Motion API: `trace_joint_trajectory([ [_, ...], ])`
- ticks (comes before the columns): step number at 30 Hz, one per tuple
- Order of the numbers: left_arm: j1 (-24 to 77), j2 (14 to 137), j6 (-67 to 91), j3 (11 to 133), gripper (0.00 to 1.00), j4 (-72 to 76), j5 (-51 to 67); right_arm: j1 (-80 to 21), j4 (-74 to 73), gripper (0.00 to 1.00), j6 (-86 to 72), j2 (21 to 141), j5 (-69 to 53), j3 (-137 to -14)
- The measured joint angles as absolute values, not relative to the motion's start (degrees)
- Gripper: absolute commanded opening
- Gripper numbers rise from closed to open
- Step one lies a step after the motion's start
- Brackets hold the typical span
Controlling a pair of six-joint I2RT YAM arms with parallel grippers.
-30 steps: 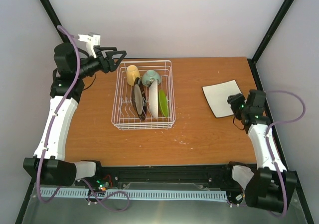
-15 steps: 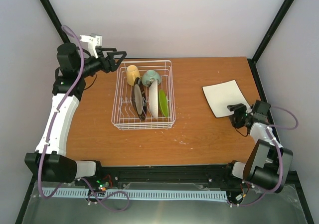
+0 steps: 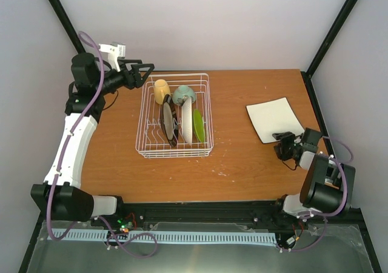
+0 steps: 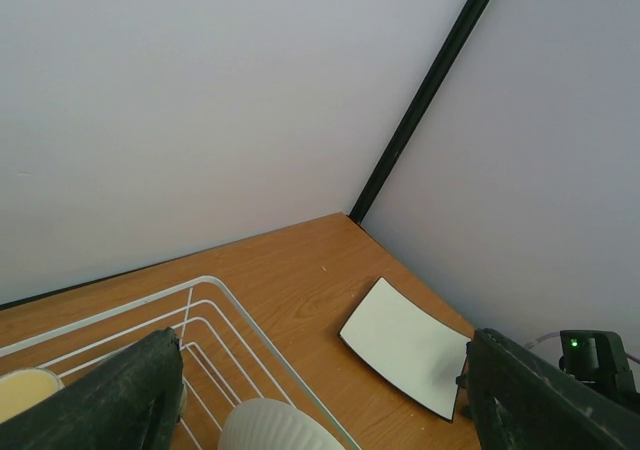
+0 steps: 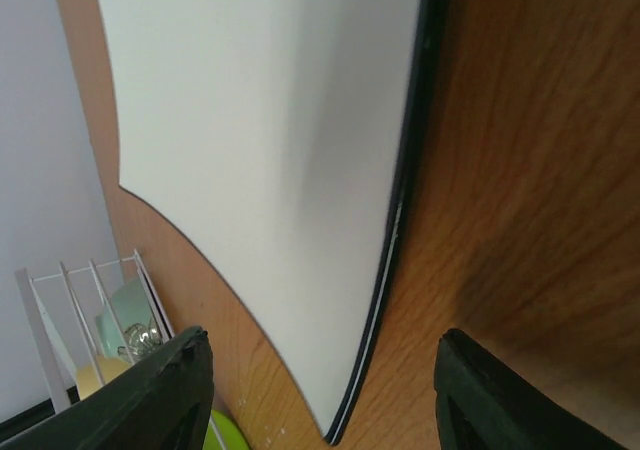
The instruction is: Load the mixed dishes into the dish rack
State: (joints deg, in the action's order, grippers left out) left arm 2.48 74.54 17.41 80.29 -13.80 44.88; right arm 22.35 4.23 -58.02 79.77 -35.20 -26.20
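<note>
The white wire dish rack [image 3: 143, 119] stands left of centre. It holds a yellow cup [image 3: 161, 90], a pale mint bowl [image 3: 183, 94], a dark-rimmed plate [image 3: 168, 125], a pale ribbed plate [image 3: 187, 121] and a lime-green plate [image 3: 199, 126], the plates on edge. The square white plate [image 3: 273, 117] lies flat at the right. My right gripper [image 3: 282, 144] is open and low at its near corner; in the right wrist view the square white plate [image 5: 260, 150] reaches in between the fingers of this gripper [image 5: 320, 400]. My left gripper [image 3: 144, 71] hangs open and empty over the rack's far-left corner.
The left wrist view looks across the rack's rim [image 4: 230, 315] to the square plate [image 4: 405, 345] and the right arm [image 4: 595, 355] beyond. Black frame posts stand at the back corners. The right arm is folded near the table's right edge.
The right arm has folded down, and its gripper has dropped at the plate's near corner, low at the table. The left arm has barely moved.
</note>
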Motion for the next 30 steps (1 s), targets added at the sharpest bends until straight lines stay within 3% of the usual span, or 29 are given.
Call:
trace_joint_trajectory([
  [16, 2.5, 74.5, 16.3, 79.9, 0.78, -14.2, 42.9, 18.3, 27.4, 0.59, -67.1, 91.7, -36.6, -23.9],
  [18, 2.5, 74.5, 16.1, 79.9, 0.78, -14.2, 42.8, 17.9, 29.1, 0.52, -67.7, 92.3, -36.6, -23.6],
  [26, 2.5, 74.5, 15.8, 79.9, 0.78, -14.3, 42.5, 17.4, 33.0, 0.06, -69.8, 95.4, -36.5, -22.0],
  [30, 2.5, 74.5, 15.6, 79.9, 0.78, -14.6, 42.2, 17.4, 35.9, 0.03, -71.5, 96.2, -37.1, -21.6],
])
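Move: The square plate lies flat with its middle some 10 cm straight ahead of the right hand and about 3 cm below it, its near edge closest to the half-open fingers. The green plate standing in the dish rack is roughly 31 cm to this hand's left and 6 cm ahead, a few centimetres higher. From the left hand, the square plate is about 47 cm to the right, 8 cm ahead and 40 cm below. The right hand sinks about a centimetre, then slides low over the table some 3 cm forward and 2 cm left, bringing its half-open fingers around the square plate's near edge while the wrist turns by about 10 degrees. There its forward travel stops and the fingers close almost fully as the hand settles another centimetre or so, pinching the edge near the plate's near left corner. ##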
